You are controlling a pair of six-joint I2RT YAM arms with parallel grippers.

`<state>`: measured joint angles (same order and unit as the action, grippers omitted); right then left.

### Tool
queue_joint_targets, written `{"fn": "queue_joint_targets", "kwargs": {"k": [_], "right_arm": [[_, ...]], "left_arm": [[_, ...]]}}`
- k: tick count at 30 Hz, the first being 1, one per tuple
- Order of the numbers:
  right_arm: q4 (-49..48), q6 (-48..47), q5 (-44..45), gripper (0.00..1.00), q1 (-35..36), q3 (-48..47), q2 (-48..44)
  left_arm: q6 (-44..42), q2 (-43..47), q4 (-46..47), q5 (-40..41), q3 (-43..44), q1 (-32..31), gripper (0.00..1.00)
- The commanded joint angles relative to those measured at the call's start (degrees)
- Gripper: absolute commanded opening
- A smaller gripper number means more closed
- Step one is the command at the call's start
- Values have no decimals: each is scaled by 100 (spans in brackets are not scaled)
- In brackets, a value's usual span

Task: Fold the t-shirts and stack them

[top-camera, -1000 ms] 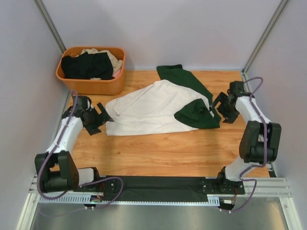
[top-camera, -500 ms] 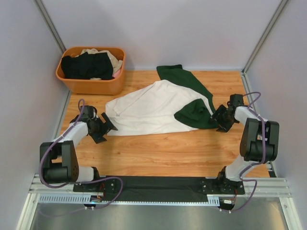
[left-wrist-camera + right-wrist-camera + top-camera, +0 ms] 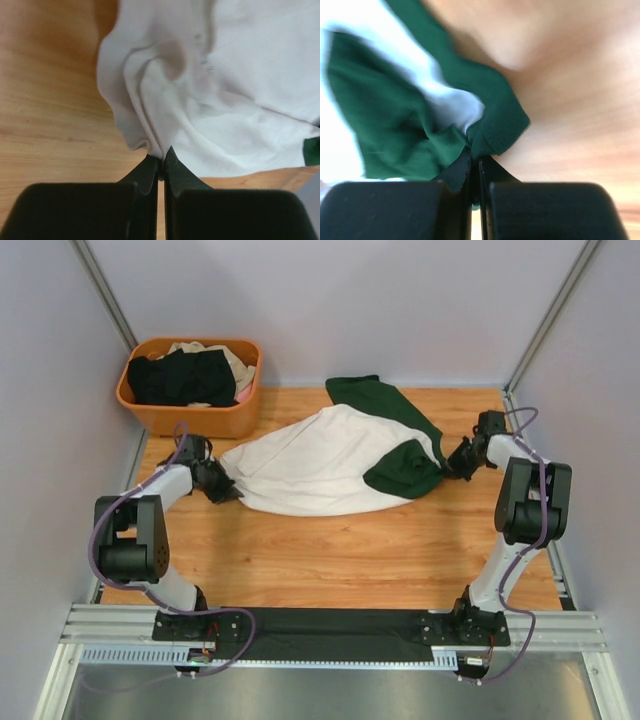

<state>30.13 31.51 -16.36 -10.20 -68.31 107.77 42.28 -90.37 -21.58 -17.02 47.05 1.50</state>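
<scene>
A white t-shirt [image 3: 320,465] with dark green sleeves lies spread across the middle of the wooden table. My left gripper [image 3: 222,487] is shut on its white hem at the left edge; in the left wrist view the white cloth [image 3: 200,100] bunches into the closed jaws of that gripper [image 3: 161,159]. My right gripper [image 3: 458,462] is shut on the green sleeve [image 3: 405,472] at the shirt's right end; in the right wrist view the ribbed green cuff [image 3: 500,127] is pinched in the closed jaws of that gripper [image 3: 475,160]. Black and beige shirts [image 3: 185,375] lie in the basket.
An orange plastic basket [image 3: 195,420] stands at the back left corner. Grey walls enclose the table on three sides. A dark cloth strip [image 3: 330,625] lies along the near rail between the arm bases.
Both grippers moved inward and toward the back to the shirt's ends and closed on the cloth. The shirt's edges have bunched slightly toward the middle.
</scene>
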Motion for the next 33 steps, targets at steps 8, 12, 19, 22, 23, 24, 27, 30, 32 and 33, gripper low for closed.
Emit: {"fn": "queue_joint_targets", "kwargs": {"k": [8,12,19,22,23,24,27,30,32,33], "right_arm": [[1531,-206,378,0,-263,-1495,-1458],[1215,-40,572,0,-413,499,-2425],[819,479,520,0,-904,2813,-4067],[828,628,300,0,-1151,3262,-4632],[854,637,283,1,-1247,3333,-4737],[898,646,265,1,-1309,3446,-4895],[1056,611,238,8,-1502,3553,-5037],[1206,593,195,40,-1652,3676,-5160],[1319,681,142,76,-1661,3764,-5265],[1372,734,142,83,-1661,3781,-5431]], "left_arm": [[-247,1852,-2068,981,1952,0,0],[42,2759,-1955,797,458,-9,0],[579,3903,-1771,428,-1845,44,0],[816,4193,-1700,138,-2190,26,0],[947,4342,-1744,94,-2217,26,0],[992,4430,-1787,93,-2252,26,0],[1106,4843,-2025,58,-2331,26,0],[1212,5327,-2402,75,-2323,26,12],[1238,5729,-2815,93,-2227,35,44],[1230,5863,-2990,119,-2148,35,63]]}}
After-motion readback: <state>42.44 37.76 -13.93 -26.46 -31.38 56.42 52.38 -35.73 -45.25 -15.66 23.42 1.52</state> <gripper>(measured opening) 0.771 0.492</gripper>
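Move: Each hand already pinches one end of the t-shirt's near edge, just above the table. The bare table it is taken to lies about 15 cm back from the left hand, and for the right about 19 cm back and 2 cm to its right. The shirt's middle is roughly 27 cm right and 8 cm ahead of the left hand. The green flap lies some 12 cm left of the right hand, level with it; the green sleeve is about 20 cm ahead and 20 cm left of it. Still pinching the near edge, both hands fling the t-shirt up and about 6 cm forward, left roughly 20 cm high and right 16, fingers tipping outward. They then sweep back and down past their start towards the base and open to let go low over the table; the right turns some 20 degrees clockwise. ##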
